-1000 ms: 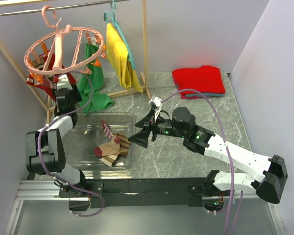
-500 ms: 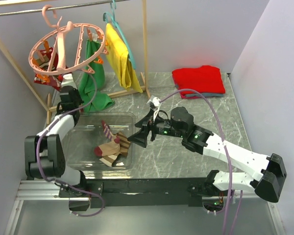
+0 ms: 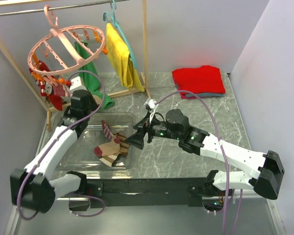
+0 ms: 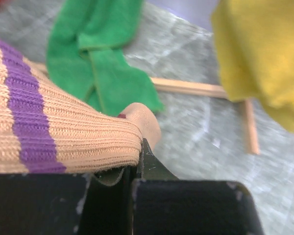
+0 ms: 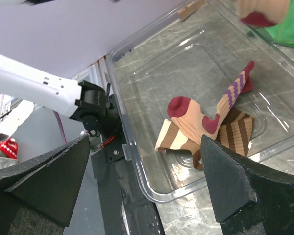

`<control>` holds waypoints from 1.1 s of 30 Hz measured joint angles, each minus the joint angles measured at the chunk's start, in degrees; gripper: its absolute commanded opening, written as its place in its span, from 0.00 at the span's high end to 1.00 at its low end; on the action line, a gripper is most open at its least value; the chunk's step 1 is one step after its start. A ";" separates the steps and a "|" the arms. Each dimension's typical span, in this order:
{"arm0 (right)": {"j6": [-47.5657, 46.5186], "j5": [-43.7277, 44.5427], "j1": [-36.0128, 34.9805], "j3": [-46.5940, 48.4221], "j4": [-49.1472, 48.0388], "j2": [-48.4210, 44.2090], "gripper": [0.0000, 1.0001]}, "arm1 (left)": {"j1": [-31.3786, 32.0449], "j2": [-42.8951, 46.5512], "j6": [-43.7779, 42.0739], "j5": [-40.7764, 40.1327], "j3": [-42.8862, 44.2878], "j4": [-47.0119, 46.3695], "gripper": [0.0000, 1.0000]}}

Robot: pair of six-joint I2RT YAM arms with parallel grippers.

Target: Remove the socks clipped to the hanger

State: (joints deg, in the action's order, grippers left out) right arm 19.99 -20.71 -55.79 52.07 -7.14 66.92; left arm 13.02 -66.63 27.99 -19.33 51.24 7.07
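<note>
The round pink hanger (image 3: 66, 45) hangs from the rail at the top left, tilted. A red sock with a white pattern (image 3: 52, 97) dangles below its left rim. My left gripper (image 3: 67, 93) reaches up beside that sock, under the ring. In the left wrist view it (image 4: 132, 169) is shut on the edge of a beige sock with a purple stripe (image 4: 63, 132). Whether a clip still holds this sock is hidden. My right gripper (image 3: 137, 138) hangs open over the tub's right edge, fingers (image 5: 44, 181) wide apart, nothing between them. Several socks (image 5: 201, 127) lie in the tub.
A clear plastic tub (image 3: 78, 156) stands under the hanger. A green cloth (image 3: 90, 81) and a yellow garment (image 3: 120, 56) on a teal hanger hang from the wooden rack (image 3: 145, 49). Folded red cloth (image 3: 198, 80) lies at the back right.
My left gripper has gone from open to shut on the beige sock, and the arm has swung right and stretched out. The hanger has swung and tilted. The right arm has crept slightly left.
</note>
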 measured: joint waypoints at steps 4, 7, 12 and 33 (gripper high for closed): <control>0.09 1.11 -0.28 0.00 0.33 0.02 0.00 | 3.96 6.05 4.50 0.39 -1.31 3.87 0.99; -0.13 1.88 -0.33 0.48 0.87 1.05 0.00 | 6.23 8.85 6.84 1.79 -1.75 6.19 0.99; -1.60 3.17 -0.35 4.85 2.23 6.64 0.00 | 7.10 11.65 9.07 4.81 -2.69 9.44 0.99; -4.44 2.21 -0.33 19.41 -8.41 31.19 0.00 | 7.21 25.14 10.27 13.73 0.11 19.28 0.99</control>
State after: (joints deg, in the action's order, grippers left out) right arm 15.55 -18.50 -56.12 71.48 -15.55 98.10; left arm 20.23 -41.50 38.26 -5.61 51.35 26.35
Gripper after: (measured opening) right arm 0.996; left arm 0.036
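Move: The striped sock's foot end is already pinched in the left hand, about 22 cm ahead of the open right gripper, 18 cm to its left and 6 cm lower. From the left hand, the pink ring hanger's middle is roughly 10 cm ahead, 10 cm left and 18 cm up; the yellow cloth hangs some 13 cm ahead, 10 cm right. The sock pile in the tray lies about 4 cm ahead of the right hand, 8 cm left and 25 cm below. The striped sock, kept pinched in the left hand's shut fingers, is drawn back about 12 cm and to the right, then also up, the hand rolling left side down and turning clockwise. After a short wait the right hand, still wide open, reaches left and forward, about 13 cm overall, sinking some 5 cm to bring its jaws close to the sock's foot. ##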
